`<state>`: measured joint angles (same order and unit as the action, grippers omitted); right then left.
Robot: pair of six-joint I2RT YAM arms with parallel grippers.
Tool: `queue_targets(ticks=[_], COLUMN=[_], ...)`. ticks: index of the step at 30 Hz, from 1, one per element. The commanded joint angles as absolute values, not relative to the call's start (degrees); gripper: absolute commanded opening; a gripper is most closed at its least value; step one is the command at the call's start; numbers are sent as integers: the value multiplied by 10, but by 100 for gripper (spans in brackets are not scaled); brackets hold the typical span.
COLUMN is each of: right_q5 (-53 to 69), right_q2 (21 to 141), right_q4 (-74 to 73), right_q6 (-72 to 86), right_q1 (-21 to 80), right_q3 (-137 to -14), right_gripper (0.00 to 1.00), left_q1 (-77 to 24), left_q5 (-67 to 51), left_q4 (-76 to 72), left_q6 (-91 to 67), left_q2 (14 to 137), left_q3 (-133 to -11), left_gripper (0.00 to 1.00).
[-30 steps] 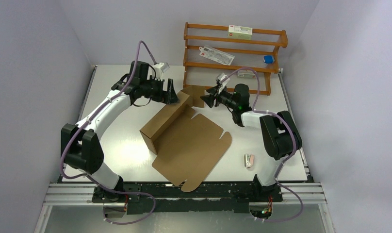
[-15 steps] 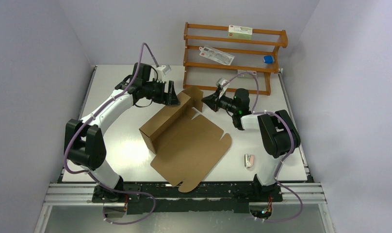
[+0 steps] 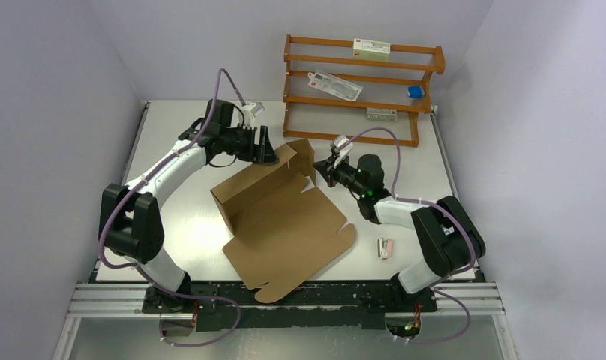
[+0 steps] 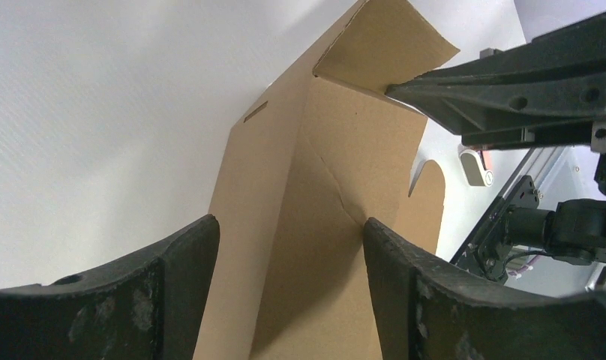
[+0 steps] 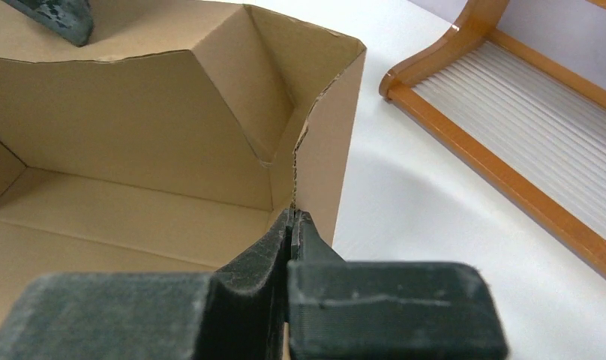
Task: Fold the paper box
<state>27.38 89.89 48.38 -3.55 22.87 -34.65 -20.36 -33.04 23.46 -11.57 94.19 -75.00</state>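
The paper box (image 3: pixel 292 225), brown corrugated cardboard, lies partly folded mid-table with its long back wall (image 3: pixel 251 184) raised and its wide panel flat toward the near edge. My left gripper (image 3: pixel 270 152) is open at the wall's far end. In the left wrist view the wall (image 4: pixel 285 225) stands between its fingers (image 4: pixel 184 289) with no clear gap on either side. My right gripper (image 3: pixel 320 171) is shut, its tips (image 5: pixel 294 216) pinching the ragged edge of the upright end flap (image 5: pixel 326 127) at the box's far right corner.
A wooden rack (image 3: pixel 360 105) stands at the back right, close behind the right gripper, holding a white-green carton (image 3: pixel 371 49), a flat packet (image 3: pixel 334 85) and a small blue thing (image 3: pixel 414 91). A small white and pink item (image 3: pixel 385 248) lies near the right arm's base.
The right gripper shut on the end flap and drew toward the near edge. The box slid with it, near and left. The left jaws narrowed a little beside the wall.
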Motion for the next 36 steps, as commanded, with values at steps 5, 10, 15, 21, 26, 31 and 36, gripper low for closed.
queue_targets(ticks=[5, 10, 15, 21, 26, 31, 36], right_q5=[58, 10, 8, -52, -68, -84, -106], right_q2=[830, 791, 759, 752, 786, 831, 858], right_q4=[475, 474, 454, 473, 494, 526, 552], right_q6=[-62, -13, 24, 54, 66, 61, 32], right_q1=[329, 343, 365, 427, 465, 488, 488], right_q3=[-306, -269, -255, -242, -260, -281, -289], right_gripper=[0, 0, 0, 0, 0, 0, 5], left_q1=[-206, -213, -236, -252, -266, -268, -268], left_q5=[-303, -289, -250, -227, -231, -252, -271], left_q4=[222, 222, 223, 206, 203, 193, 194], left_q6=[-126, -124, -120, -133, -131, -128, -121], left_q2=[931, 919, 905, 893, 896, 891, 892], left_q3=[-720, -711, -704, -691, -691, -686, -688], left_gripper=[72, 70, 69, 69, 69, 71, 72])
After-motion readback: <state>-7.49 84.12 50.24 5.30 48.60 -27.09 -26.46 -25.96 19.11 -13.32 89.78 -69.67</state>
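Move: At the free edge of the box's far-right end flap, the shut right fingertips have the flap's middle some 3 cm to their left and 1 cm ahead. The middle of the top strip lies about 16 cm left, 2 cm back and slightly above. The flat lid panel is about 8 cm left, 20 cm back and 12 cm below. From the left hand, the top strip's middle lies 5 cm left, 4 cm back and 2 cm below, the end flap 8 cm right, 4 cm below. Drawing back from the end flap's edge, the shut right gripper travels about 8 cm towards the base, then swings some 6 cm left in front of the box's open side, facing the mouth under the top strip, and turns about 10 degrees clockwise. The left hand keeps its open fingers astride the box's long upper edge, touching the top strip, and shifts back and right about 2 cm each. ##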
